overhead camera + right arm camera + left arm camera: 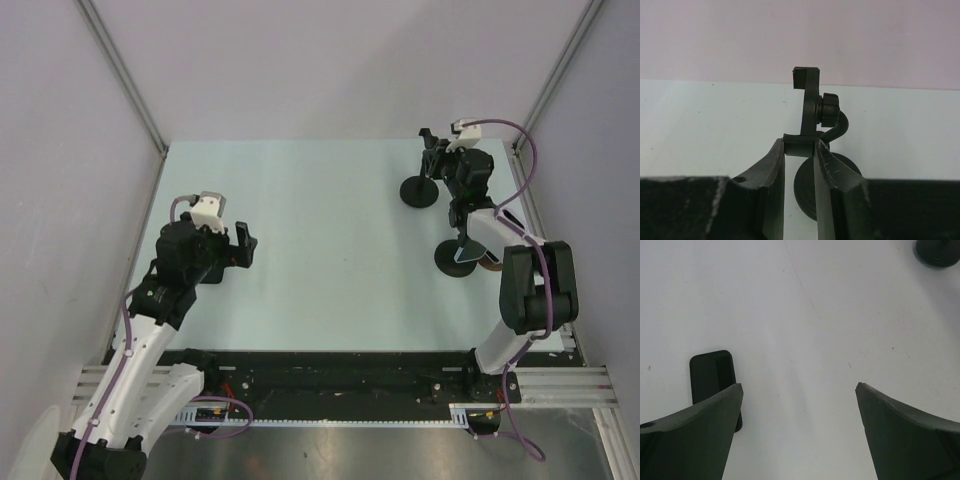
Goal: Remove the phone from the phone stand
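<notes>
The black phone (712,372) lies flat on the white table, just ahead of my left finger (700,430); in the top view I cannot make it out beneath that gripper. My left gripper (799,386) (245,245) hangs wide open above the table with nothing between its jaws. At the far right stands the black phone stand (420,190) on its round base, with no phone in its cradle (810,105). My right gripper (800,145) (437,160) is shut on the cradle's lower ledge.
A second round black disc (458,258) sits beside the right arm's forearm, nearer the front. A round black base (939,252) shows at the top right of the left wrist view. Grey walls with metal rails (120,75) bound the table.
</notes>
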`<action>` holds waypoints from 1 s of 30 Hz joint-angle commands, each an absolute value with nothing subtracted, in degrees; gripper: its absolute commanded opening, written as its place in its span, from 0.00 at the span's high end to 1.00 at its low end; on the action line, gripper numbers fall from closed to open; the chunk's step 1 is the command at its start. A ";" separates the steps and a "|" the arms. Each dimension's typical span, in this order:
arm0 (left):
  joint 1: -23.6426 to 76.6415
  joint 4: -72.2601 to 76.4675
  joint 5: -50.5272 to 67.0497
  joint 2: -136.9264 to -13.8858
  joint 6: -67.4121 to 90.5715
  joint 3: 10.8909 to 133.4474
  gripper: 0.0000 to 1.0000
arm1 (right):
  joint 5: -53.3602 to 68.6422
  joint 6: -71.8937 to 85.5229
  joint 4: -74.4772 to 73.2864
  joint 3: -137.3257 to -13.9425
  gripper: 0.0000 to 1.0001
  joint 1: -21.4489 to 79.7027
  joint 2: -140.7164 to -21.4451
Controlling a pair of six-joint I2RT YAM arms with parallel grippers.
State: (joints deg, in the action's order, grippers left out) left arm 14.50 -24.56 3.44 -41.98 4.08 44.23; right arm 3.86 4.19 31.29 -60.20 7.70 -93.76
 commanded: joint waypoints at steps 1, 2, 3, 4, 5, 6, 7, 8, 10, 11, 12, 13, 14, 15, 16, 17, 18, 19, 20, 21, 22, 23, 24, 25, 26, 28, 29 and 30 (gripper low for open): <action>14.59 -21.62 4.22 -41.31 4.22 43.94 0.00 | 9.84 5.80 39.11 -67.57 1.00 4.05 -98.51; 14.50 -21.36 4.31 -41.31 4.22 43.86 0.00 | 10.28 6.32 38.24 -68.20 1.00 3.52 -99.31; 14.41 -21.44 4.22 -41.48 4.04 43.86 0.00 | 11.94 6.85 37.88 -68.64 1.00 2.47 -100.10; 14.50 -21.45 4.31 -41.57 4.13 43.77 0.00 | 12.82 7.20 37.62 -68.90 1.00 1.94 -100.98; 14.50 -21.36 4.13 -41.57 4.04 43.86 0.00 | 13.35 7.73 36.92 -69.25 1.00 1.59 -101.25; 14.50 -21.36 4.04 -41.66 3.87 43.77 0.00 | 14.40 7.73 36.57 -69.17 1.00 1.06 -101.42; 14.50 -21.36 4.04 -41.57 3.78 43.77 0.00 | 15.02 7.65 36.04 -69.26 1.00 0.97 -101.51; 14.50 -21.36 3.96 -41.75 3.78 43.77 0.00 | 15.64 7.21 34.64 -69.26 1.00 0.79 -101.51; 14.50 -21.27 3.87 -41.66 3.69 43.77 0.00 | 17.57 6.07 31.92 -69.26 0.96 0.88 -101.25; 14.50 -21.27 3.95 -41.66 3.69 43.68 0.00 | 18.88 5.28 31.12 -69.17 0.93 0.88 -100.99; 14.50 -21.36 3.96 -41.75 3.69 43.68 0.00 | 19.51 4.93 30.33 -69.26 0.90 0.88 -100.81; 14.50 -21.27 4.04 -41.75 3.69 43.68 0.00 | 20.12 4.57 29.10 -69.26 0.81 0.88 -100.64; 14.50 -21.27 4.13 -41.84 3.69 43.68 0.00 | 20.91 4.22 28.57 -69.26 0.76 0.88 -100.11; 14.50 -21.18 4.30 -41.84 3.60 43.68 0.00 | 21.18 3.78 28.13 -69.26 0.72 0.88 -99.93; 14.50 -21.27 4.39 -41.92 3.69 43.68 0.00 | 21.27 3.61 27.34 -69.26 0.63 0.88 -99.58; 14.50 -21.27 4.48 -42.01 3.60 43.59 0.00 | 21.18 3.43 26.99 -69.17 0.58 0.97 -98.71; 14.50 -21.18 4.66 -42.01 3.69 43.59 0.00 | 20.75 3.43 26.55 -69.26 0.54 0.97 -98.35; 14.50 -21.18 4.75 -42.10 3.60 43.59 0.00 | 20.39 3.25 25.76 -69.26 0.48 0.88 -97.83; 14.50 -21.27 4.75 -42.01 3.69 43.59 0.00 | 19.61 3.16 25.32 -69.17 0.43 0.97 -97.04; 14.50 -21.27 4.83 -42.10 3.60 43.59 0.00 | 19.25 2.55 24.79 -69.26 0.39 1.05 -96.51; 14.50 -21.18 4.83 -42.01 3.60 43.59 0.00 | 18.81 2.29 23.65 -69.26 0.33 0.97 -96.07; 14.50 -21.18 4.92 -42.01 3.60 43.59 0.00 | 18.03 2.11 23.12 -69.26 0.30 0.88 -95.63; 14.50 -21.18 5.01 -42.01 3.60 43.59 0.00 | 17.76 1.94 22.51 -69.26 0.27 0.88 -94.67; 14.50 -21.18 5.18 -41.92 3.69 43.59 0.00 | 17.41 1.59 21.11 -69.26 0.21 0.88 -94.14; 14.50 -21.18 5.27 -41.92 3.69 43.59 0.00 | 16.45 1.50 20.48 -69.26 0.19 0.88 -93.26; 14.50 -21.18 5.27 -41.75 3.69 43.59 0.00 | 15.30 1.84 18.11 -69.17 0.11 0.79 -90.28; 14.50 -21.18 5.19 -41.66 3.78 43.59 0.00 | 13.90 2.37 17.41 -69.17 0.10 1.05 -89.13; 14.50 -21.18 5.19 -41.66 3.69 43.59 0.00 | 13.10 2.81 15.58 -69.17 0.08 0.88 -87.99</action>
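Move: The right hand grips the bottom lip of the empty phone stand. The spot where it will stand, on the far right of the table, lies about 7 cm ahead, 2 cm right and 10 cm below. A second phone stand holding a phone is some 16 cm back and 9 cm right, 3 cm below; the wooden round stand beside it is about 16 cm back and 18 cm right. From the left hand that spot is roughly 27 cm ahead, 41 cm right and 13 cm below. Still pinching the lip of the phone stand, the right hand carries it about 3 cm forward and 3 cm right while sinking some 2 cm to set it on the table. It pauses nearly in place, turning slightly counter-clockwise, then opens almost fully to let go, backs off about 3 cm and rises at the very end. ##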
